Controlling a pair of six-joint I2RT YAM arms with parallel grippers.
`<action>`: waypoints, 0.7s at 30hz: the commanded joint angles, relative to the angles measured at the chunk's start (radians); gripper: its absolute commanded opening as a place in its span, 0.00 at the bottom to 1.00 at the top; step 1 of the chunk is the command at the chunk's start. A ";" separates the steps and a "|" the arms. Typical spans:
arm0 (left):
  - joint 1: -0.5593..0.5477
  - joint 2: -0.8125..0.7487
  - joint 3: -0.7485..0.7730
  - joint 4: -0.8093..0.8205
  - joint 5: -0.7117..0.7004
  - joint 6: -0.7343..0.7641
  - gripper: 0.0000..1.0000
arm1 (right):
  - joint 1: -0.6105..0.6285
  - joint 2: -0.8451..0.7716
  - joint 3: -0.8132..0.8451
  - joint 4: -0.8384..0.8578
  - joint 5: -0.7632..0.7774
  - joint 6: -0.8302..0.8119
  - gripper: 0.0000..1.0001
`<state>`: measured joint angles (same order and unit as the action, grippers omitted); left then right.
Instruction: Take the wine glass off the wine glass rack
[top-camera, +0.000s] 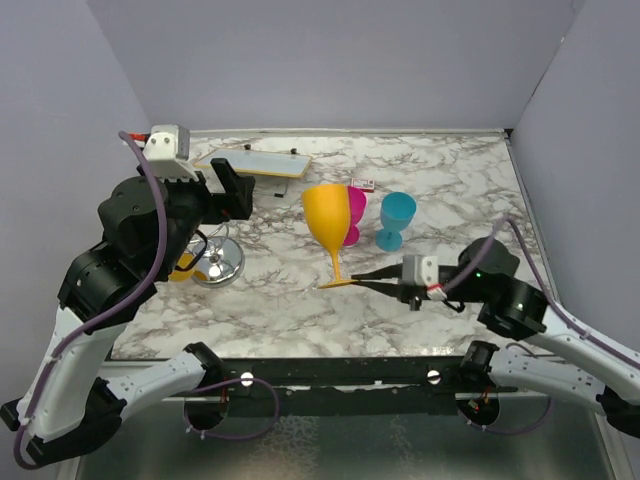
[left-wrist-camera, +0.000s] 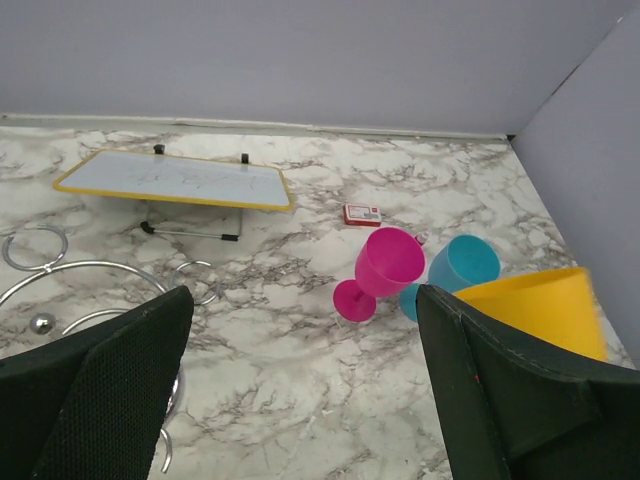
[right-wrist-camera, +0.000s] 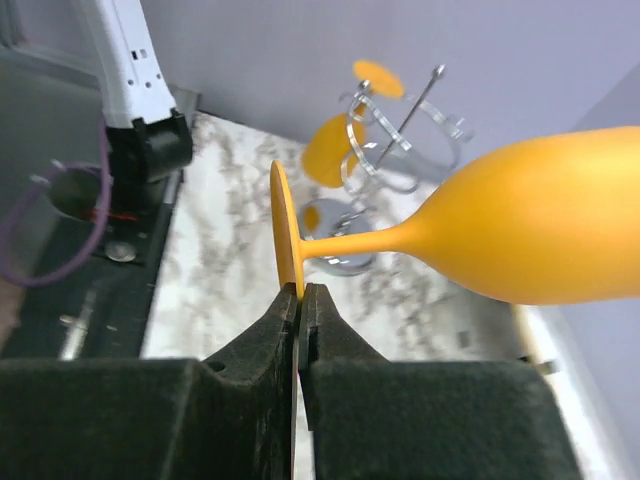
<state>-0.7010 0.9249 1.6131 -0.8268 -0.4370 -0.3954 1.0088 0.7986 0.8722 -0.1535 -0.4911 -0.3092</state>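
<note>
My right gripper (top-camera: 360, 280) is shut on the foot rim of a yellow wine glass (top-camera: 330, 222), which is held tilted in the air just right of table centre. The right wrist view shows the foot edge pinched between the jaws of the right gripper (right-wrist-camera: 303, 297), with the yellow wine glass (right-wrist-camera: 540, 235) stretching off to the right. The chrome wine glass rack (top-camera: 220, 262) stands at the left, partly under my left arm. A second yellow glass (right-wrist-camera: 330, 150) hangs on the rack (right-wrist-camera: 400, 150). My left gripper (top-camera: 222, 195) is open above the rack with nothing between its fingers (left-wrist-camera: 100, 400).
A pink glass (top-camera: 354, 215) and a blue glass (top-camera: 396, 220) stand just behind the held glass. A white board (top-camera: 255, 162) with a yellow frame lies at the back left, and a small red box (top-camera: 363, 183) sits near it. Grey walls close three sides.
</note>
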 joint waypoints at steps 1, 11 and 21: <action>-0.003 0.040 0.053 0.048 0.104 -0.034 0.98 | 0.006 -0.092 -0.034 -0.080 0.031 -0.494 0.01; -0.003 0.148 0.079 0.050 0.495 -0.128 1.00 | 0.007 -0.252 -0.300 -0.102 0.363 -1.135 0.01; -0.002 0.214 0.012 0.039 0.766 -0.109 0.92 | 0.007 -0.373 -0.472 0.037 0.537 -1.489 0.01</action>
<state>-0.7010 1.1198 1.6367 -0.7948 0.1680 -0.5037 1.0111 0.4660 0.4355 -0.2321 -0.0650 -1.5665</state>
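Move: From the right hand, pinching the foot of the yellow wine glass, its bowl pointing forward and somewhat up, the glass's middle is about 8 cm ahead, 3 left and 4 above. The standing blue glass lies some 19 cm ahead, 11 right and 12 lower, the pink one 19 ahead and 1 right. From the empty left hand the yellow glass is roughly 17 cm right, 4 back and 9 below; the rack stands 10 left, 1 ahead and 20 below. Down about 10 cm after a slight lift, the right hand also eases right and forward towards the blue glass, rolling nearly 70 degrees so the yellow bowl swings up and back; its fingers keep their pinch on the foot and turn partly forward. The left hand sweeps right some 13 cm towards the yellow glass, sinking a little late on, swivelling clockwise and tipping down, fingers still wide open. ##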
